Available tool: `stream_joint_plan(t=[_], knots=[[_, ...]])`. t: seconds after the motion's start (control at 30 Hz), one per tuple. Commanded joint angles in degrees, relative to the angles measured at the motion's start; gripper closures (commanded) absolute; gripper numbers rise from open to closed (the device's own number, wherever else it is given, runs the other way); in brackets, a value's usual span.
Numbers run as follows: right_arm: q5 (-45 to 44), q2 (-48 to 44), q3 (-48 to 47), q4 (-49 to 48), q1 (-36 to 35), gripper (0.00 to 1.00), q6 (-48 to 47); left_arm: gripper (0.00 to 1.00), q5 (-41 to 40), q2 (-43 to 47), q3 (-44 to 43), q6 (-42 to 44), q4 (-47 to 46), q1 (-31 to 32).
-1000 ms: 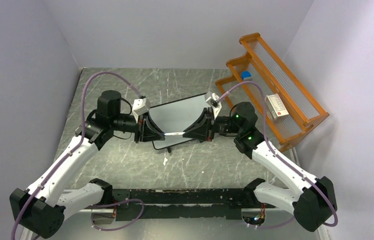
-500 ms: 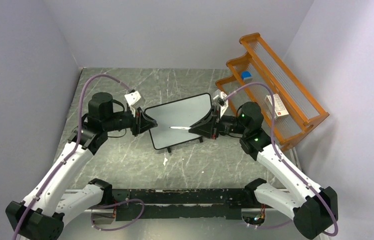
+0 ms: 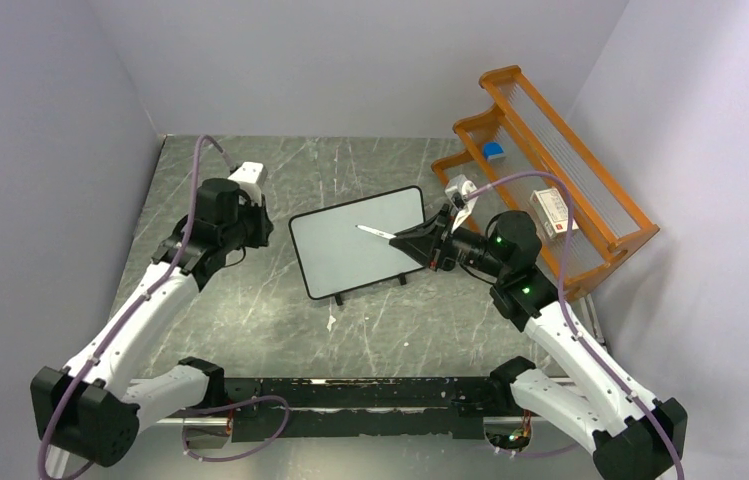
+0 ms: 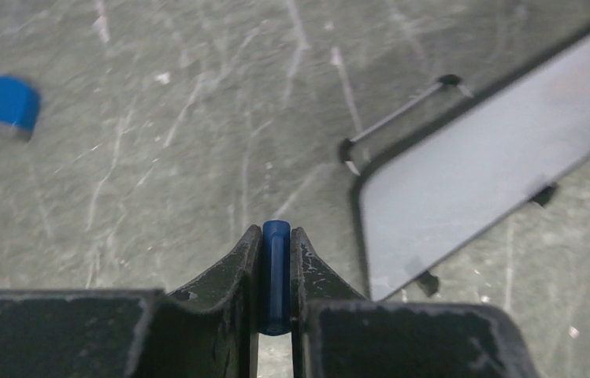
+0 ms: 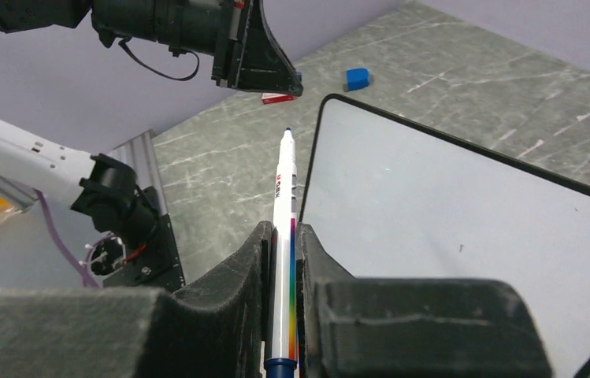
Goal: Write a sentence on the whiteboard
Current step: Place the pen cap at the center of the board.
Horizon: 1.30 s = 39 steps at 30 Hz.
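Note:
The whiteboard [image 3: 355,255] lies at the table's middle, black-framed, its face blank; no sentence shows on it. My right gripper [image 3: 400,237] is shut on a white marker [image 3: 375,232] with a rainbow stripe, whose bare tip hangs over the board's upper part. In the right wrist view the marker [image 5: 283,189] runs forward from the right gripper [image 5: 283,230] beside the whiteboard [image 5: 465,220]. My left gripper [image 3: 264,222] stands left of the board, apart from it. It is shut on the marker's blue cap [image 4: 276,268], as the left gripper [image 4: 276,234] shows in its wrist view.
An orange rack [image 3: 550,170] stands at the back right with a small blue thing [image 3: 492,150] and a white box [image 3: 555,213] on it. A blue eraser [image 4: 4,105] and a red item [image 5: 276,98] lie on the table left of the board.
The two grippers, together at the marker a second ago, have parted. The left arm drew back left with the cap; the right carried the uncapped marker back over the board.

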State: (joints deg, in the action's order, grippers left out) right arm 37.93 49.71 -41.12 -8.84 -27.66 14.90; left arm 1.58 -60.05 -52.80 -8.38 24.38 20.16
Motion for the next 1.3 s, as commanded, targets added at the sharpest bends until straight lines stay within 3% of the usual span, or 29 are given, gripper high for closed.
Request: stream_joint_plan(t=[0.0, 0.43, 0.8, 1.0, 1.27], knots=[[-4.29, -0.54, 0.53, 0.99, 0.32, 1.0, -1.32, 0.95, -9.37, -4.13, 2.41, -3.33, -0.21, -2.33], [-7.27, -1.15, 1.11, 2.46, 0.19, 1.0, -2.35, 0.92, -9.25, -21.8, 1.46, -3.06, -0.63, -11.25], [-6.71, -0.68, 1.22, 2.16, 0.22, 1.0, -2.15, 0.86, -8.86, -29.85, 0.71, -3.42, 0.32, -12.38], [-6.62, -0.38, 0.85, 2.75, 0.06, 1.0, -2.16, 0.71, -8.18, -29.87, 0.34, -3.41, 1.21, -12.43], [-8.98, 0.91, -0.58, 5.23, -1.32, 1.0, -2.77, 0.51, -6.37, -23.61, 1.13, -3.59, 1.95, -12.43]])
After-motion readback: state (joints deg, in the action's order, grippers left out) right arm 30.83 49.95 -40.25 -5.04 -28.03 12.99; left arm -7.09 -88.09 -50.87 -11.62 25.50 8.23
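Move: The left gripper already holds the blue pen cap. Its set-down spot on the bare grey table is about 9 cm to the left, 1 cm ahead and 18 cm below. The whiteboard's middle stands roughly 18 cm right and 7 cm ahead; the blue block is some 15 cm ahead and 19 cm left, the small red box about 4 cm ahead and 27 cm left. From the right gripper, the spot is about 33 cm left, 10 cm ahead and 28 cm below. Bring the left gripper down about 18 cm and over to the left some 9 cm, away from the whiteboard, tipping the fingers about 30 degrees further down and swinging them counter-clockwise. At the tabletop, open the fingers part way to let go of the pen cap, then begin to rise. Keep the pen gripped in the right hand over the whiteboard, easing it a few centimetres forward and down. ##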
